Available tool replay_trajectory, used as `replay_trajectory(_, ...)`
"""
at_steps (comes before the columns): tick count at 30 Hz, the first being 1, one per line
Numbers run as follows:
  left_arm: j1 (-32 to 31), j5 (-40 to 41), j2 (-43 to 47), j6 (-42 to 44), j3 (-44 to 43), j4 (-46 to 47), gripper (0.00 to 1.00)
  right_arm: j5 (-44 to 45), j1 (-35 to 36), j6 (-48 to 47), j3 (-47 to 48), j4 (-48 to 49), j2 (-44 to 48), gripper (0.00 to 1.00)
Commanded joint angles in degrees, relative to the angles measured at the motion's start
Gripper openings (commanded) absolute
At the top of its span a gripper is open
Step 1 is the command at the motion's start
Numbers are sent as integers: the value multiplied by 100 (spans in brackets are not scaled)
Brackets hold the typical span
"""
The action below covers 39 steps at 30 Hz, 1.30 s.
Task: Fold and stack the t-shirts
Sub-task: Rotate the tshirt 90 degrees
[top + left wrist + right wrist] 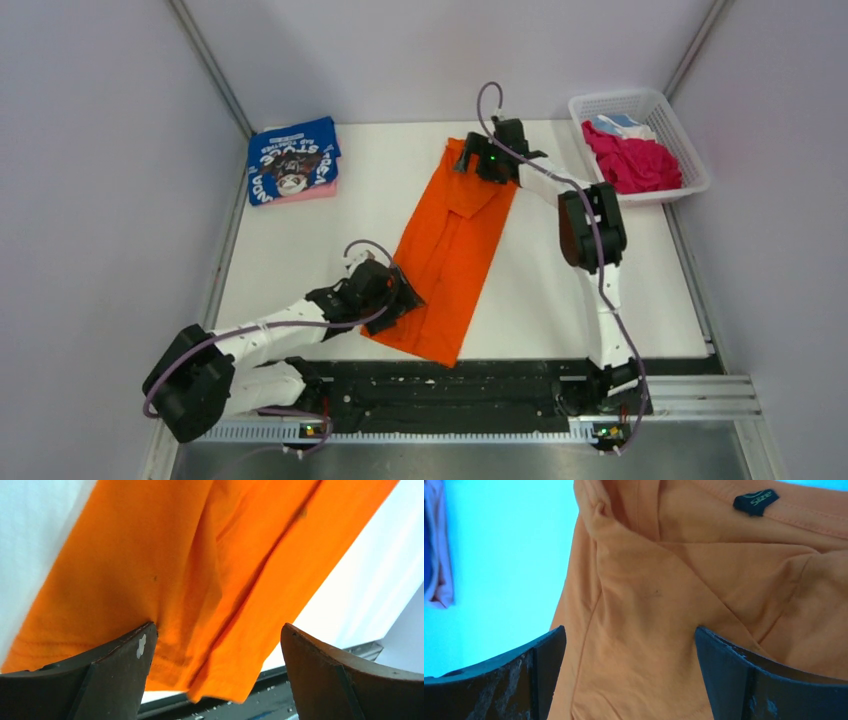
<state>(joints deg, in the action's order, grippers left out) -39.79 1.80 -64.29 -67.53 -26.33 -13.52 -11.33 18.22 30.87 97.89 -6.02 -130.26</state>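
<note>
The orange t-shirt (450,250) lies on the white table (560,290) as a long narrow strip, running from the far middle to the near edge. My left gripper (406,300) hovers open over the strip's near hem. In the left wrist view that gripper (217,645) straddles the hem of the orange t-shirt (200,570) with its jaws wide apart. My right gripper (474,160) stands open over the collar end. The right wrist view has this gripper (630,650) spread above the orange t-shirt (704,585), just below the black neck label (755,501). Nothing is gripped.
A folded blue printed t-shirt (290,158) rests on a pink one (322,188) at the far left; the pink one (436,555) also shows in the right wrist view. The white lattice basket (690,150) at the far right holds magenta (635,162) and light-blue (618,124) shirts. A black rail (450,385) runs along the near edge.
</note>
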Motion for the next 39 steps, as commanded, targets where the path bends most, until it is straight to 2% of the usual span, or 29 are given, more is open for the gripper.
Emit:
replay_trajectory(1, -692, 41, -612, -534, -207, -437, 99, -647, 483, -535, 2278, -1726, -1481, 99)
replay_trajectory(3, -1012, 93, -1058, -486, -555, -665, 99, -688, 547, -530, 3086, -1918, -2152, 99)
replay_trajectory(6, -1461, 171, -1662, -489, -970, -939, 99, -754, 546, -531, 3973, -2198, -2650, 99)
replay_trajectory(10, -1865, 248, -1923, -534, -1134, -1118, 99, -417, 538, -741, 4137, -2148, -2611, 99)
replay_trajectory(17, -2305, 549, -891, -788, -809, -1922, 99, -93, 381, -1214, 4112, -2345, -2474, 99)
replay_trajectory(23, -2371, 470, 59, -422, -706, -2265, 99, -184, 325, -1525, 4133, -2305, -2299, 99)
replay_trajectory(25, -2367, 609, 326, -305, -807, -2456, 99, -323, 324, -1602, 4116, -2246, -2195, 99)
replay_trajectory(28, -2350, 1223, 681, -317, -893, -2810, 99, -500, 327, -1630, 4137, -2178, -1925, 99)
replay_trajectory(31, -2108, 1642, 1035, -232, -925, -3003, 99, -480, 330, -1745, 4142, -2166, -1492, 99)
replay_trajectory(36, -1344, 1310, 1447, 442, -610, -2676, 99, -141, 337, -2061, 3941, -2342, -444, 99)
replay_trajectory(39, -731, 710, 1397, 799, -286, -2355, 99, 104, 332, -2249, 3115, -2470, 511, 99)
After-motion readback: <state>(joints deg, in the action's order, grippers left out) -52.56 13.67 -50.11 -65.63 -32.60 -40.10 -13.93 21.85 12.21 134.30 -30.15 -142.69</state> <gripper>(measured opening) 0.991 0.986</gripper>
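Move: The orange t-shirt, folded to a long slanting strip, lies just under both hands: its middle is about 16 cm ahead and 10 cm right of the left hand, and 21 cm back and 8 cm left of the right hand. The near table edge is some 10 cm straight back from the left hand. From the right hand, the folded stack lies about 48 cm left and 4 cm farther out, the basket roughly 46 cm right and 8 cm ahead. The t-shirt's collar end is swept left about 10 cm and 5 cm forward under the right hand's open fingers, which then ease back right before lifting off some 5 cm. On the near end, the left hand sweeps right and a little back, turning clockwise, then goes back and left towards the table edge, and finally rises while moving forward and left, fingers open. ##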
